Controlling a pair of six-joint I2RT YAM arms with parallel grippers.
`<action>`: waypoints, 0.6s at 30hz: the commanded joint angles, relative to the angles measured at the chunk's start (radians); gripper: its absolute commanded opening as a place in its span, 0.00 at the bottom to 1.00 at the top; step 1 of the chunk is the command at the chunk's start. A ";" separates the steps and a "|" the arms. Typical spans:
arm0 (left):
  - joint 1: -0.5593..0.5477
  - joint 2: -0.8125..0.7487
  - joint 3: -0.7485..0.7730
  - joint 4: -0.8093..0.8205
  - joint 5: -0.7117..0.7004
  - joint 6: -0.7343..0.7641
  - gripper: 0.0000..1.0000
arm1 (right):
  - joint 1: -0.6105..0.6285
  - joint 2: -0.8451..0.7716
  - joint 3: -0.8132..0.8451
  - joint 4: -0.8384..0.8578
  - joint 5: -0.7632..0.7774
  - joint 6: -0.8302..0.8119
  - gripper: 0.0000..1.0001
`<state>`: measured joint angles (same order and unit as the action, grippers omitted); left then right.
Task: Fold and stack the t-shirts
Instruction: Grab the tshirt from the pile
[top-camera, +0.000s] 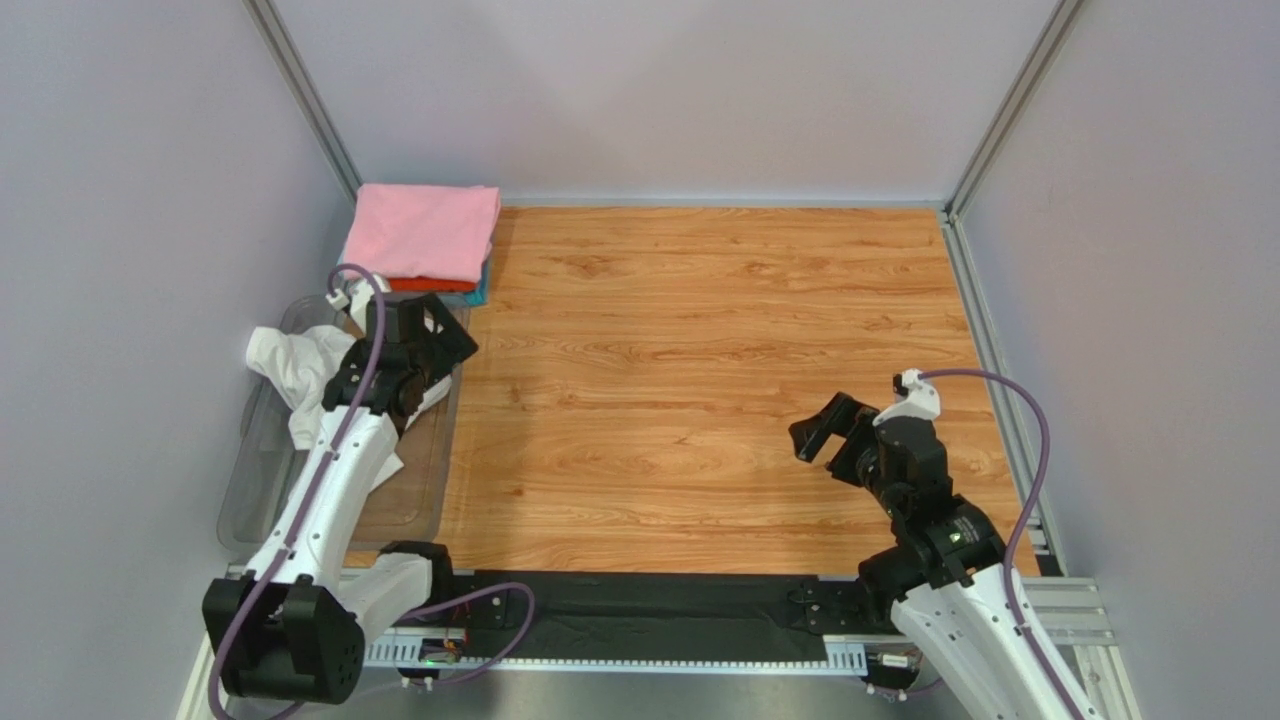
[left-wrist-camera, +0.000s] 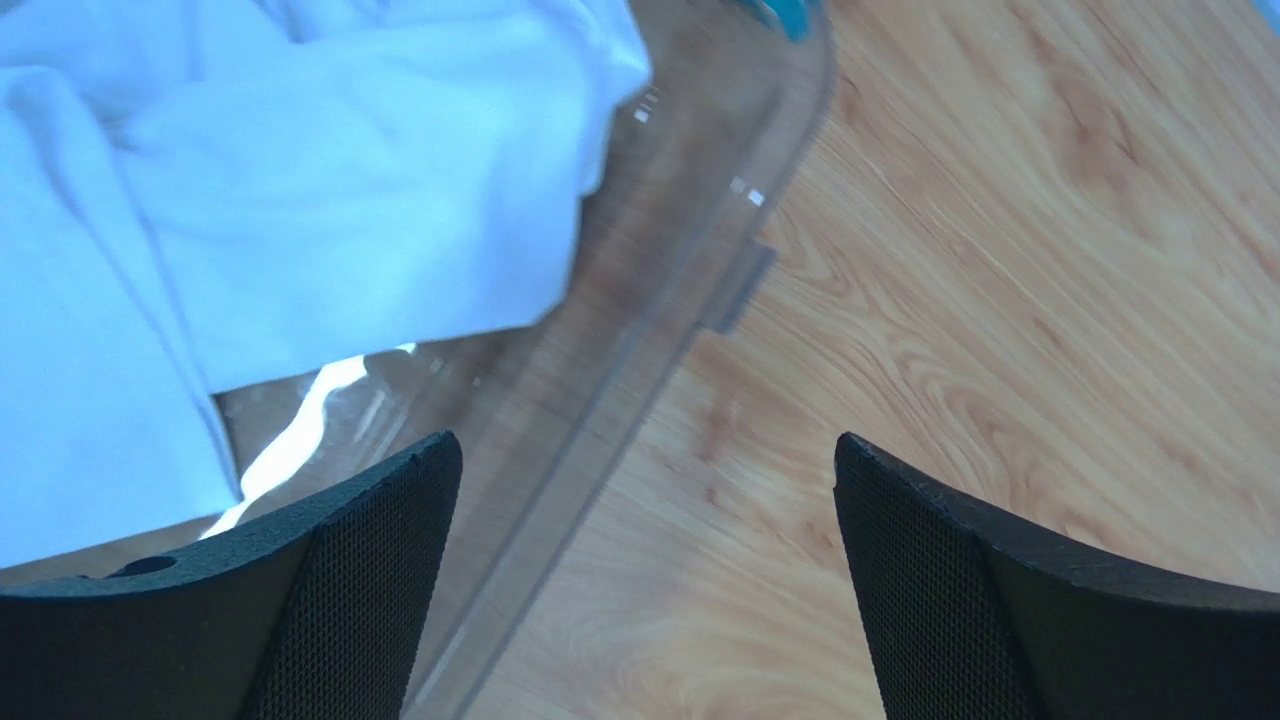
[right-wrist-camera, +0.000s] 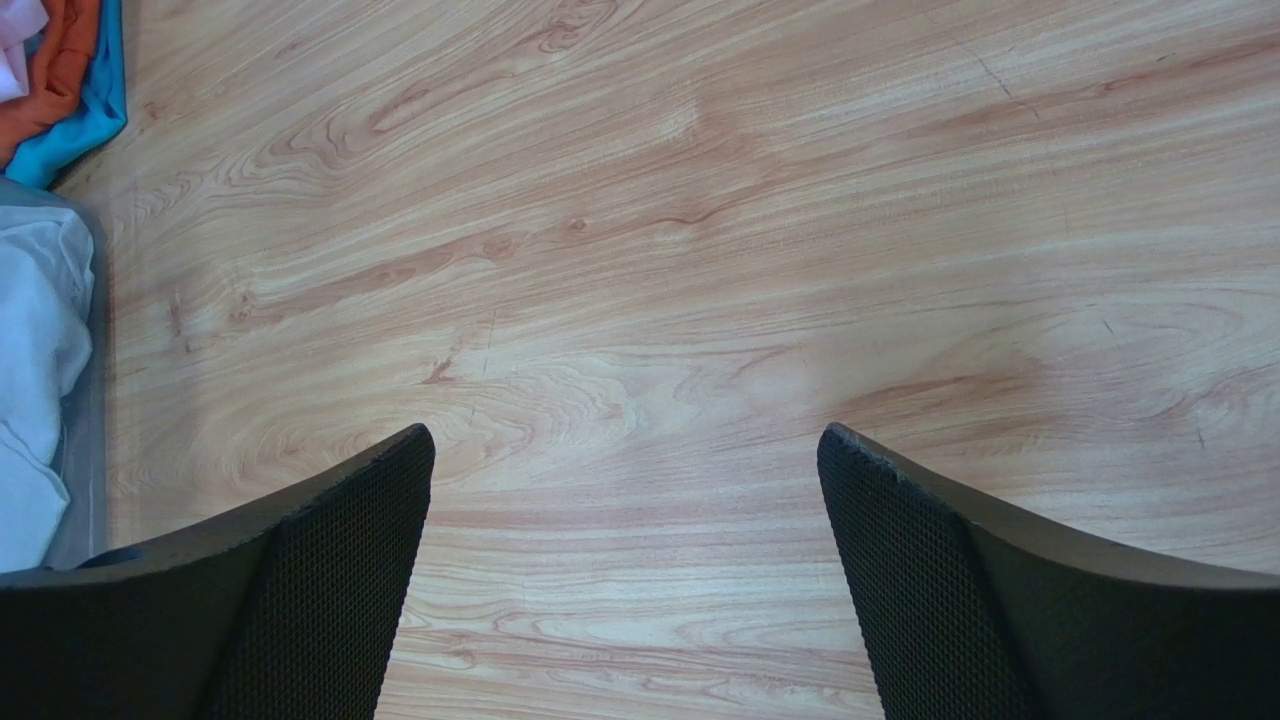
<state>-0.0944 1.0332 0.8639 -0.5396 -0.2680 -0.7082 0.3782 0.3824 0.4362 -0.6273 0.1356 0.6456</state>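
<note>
A crumpled white t-shirt (top-camera: 301, 375) (left-wrist-camera: 286, 195) (right-wrist-camera: 30, 375) lies in the clear plastic bin (top-camera: 256, 488) (left-wrist-camera: 631, 360) at the table's left side. Folded t-shirts are stacked at the back left: pink (top-camera: 424, 230) on top, orange-red (top-camera: 431, 284) (right-wrist-camera: 53, 68) under it, teal (top-camera: 478, 290) (right-wrist-camera: 93, 113) at the bottom. My left gripper (top-camera: 439, 333) (left-wrist-camera: 646, 458) hangs open over the bin's right rim, just right of the white shirt, holding nothing. Over bare wood at the right, my right gripper (top-camera: 830, 426) (right-wrist-camera: 624, 450) is open and empty.
The wooden tabletop (top-camera: 706, 375) is walled by grey panels on three sides, with metal rails (top-camera: 984, 323) along the right edge. The bin's rim carries a small latch tab (left-wrist-camera: 739, 285). A black strip (top-camera: 646, 608) runs along the near edge between the arm bases.
</note>
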 joint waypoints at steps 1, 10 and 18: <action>0.083 -0.012 -0.023 0.006 -0.040 -0.028 1.00 | -0.001 -0.010 -0.016 0.051 -0.017 -0.026 1.00; 0.297 0.059 -0.221 0.167 -0.120 -0.019 1.00 | 0.001 0.021 -0.021 0.058 -0.022 -0.030 1.00; 0.357 0.235 -0.197 0.256 -0.111 0.012 1.00 | -0.001 0.049 -0.014 0.044 -0.017 -0.021 1.00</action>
<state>0.2474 1.2289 0.6319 -0.3714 -0.3759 -0.7120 0.3782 0.4290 0.4229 -0.6147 0.1200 0.6312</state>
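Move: The white t-shirt lies crumpled in the clear tub, its middle about 13 cm to my left hand's left, 4 cm back and some 15 cm below. The tub's middle is roughly 8 cm back, 11 cm left and 15 cm below; the folded stack with the pink shirt on top stands about 18 cm ahead, 5 cm left and 12 cm below. From my right hand the white t-shirt is some 60 cm left, 7 cm ahead and 9 cm below. I swing my left hand in over the tub, about 12 cm left and drawing back a little, then sink steeply towards the white t-shirt, some 12 cm lower in all. On the way I turn the hand about 25 degrees counter-clockwise and tip the fingers some 15 degrees farther down, keeping them wide open. ##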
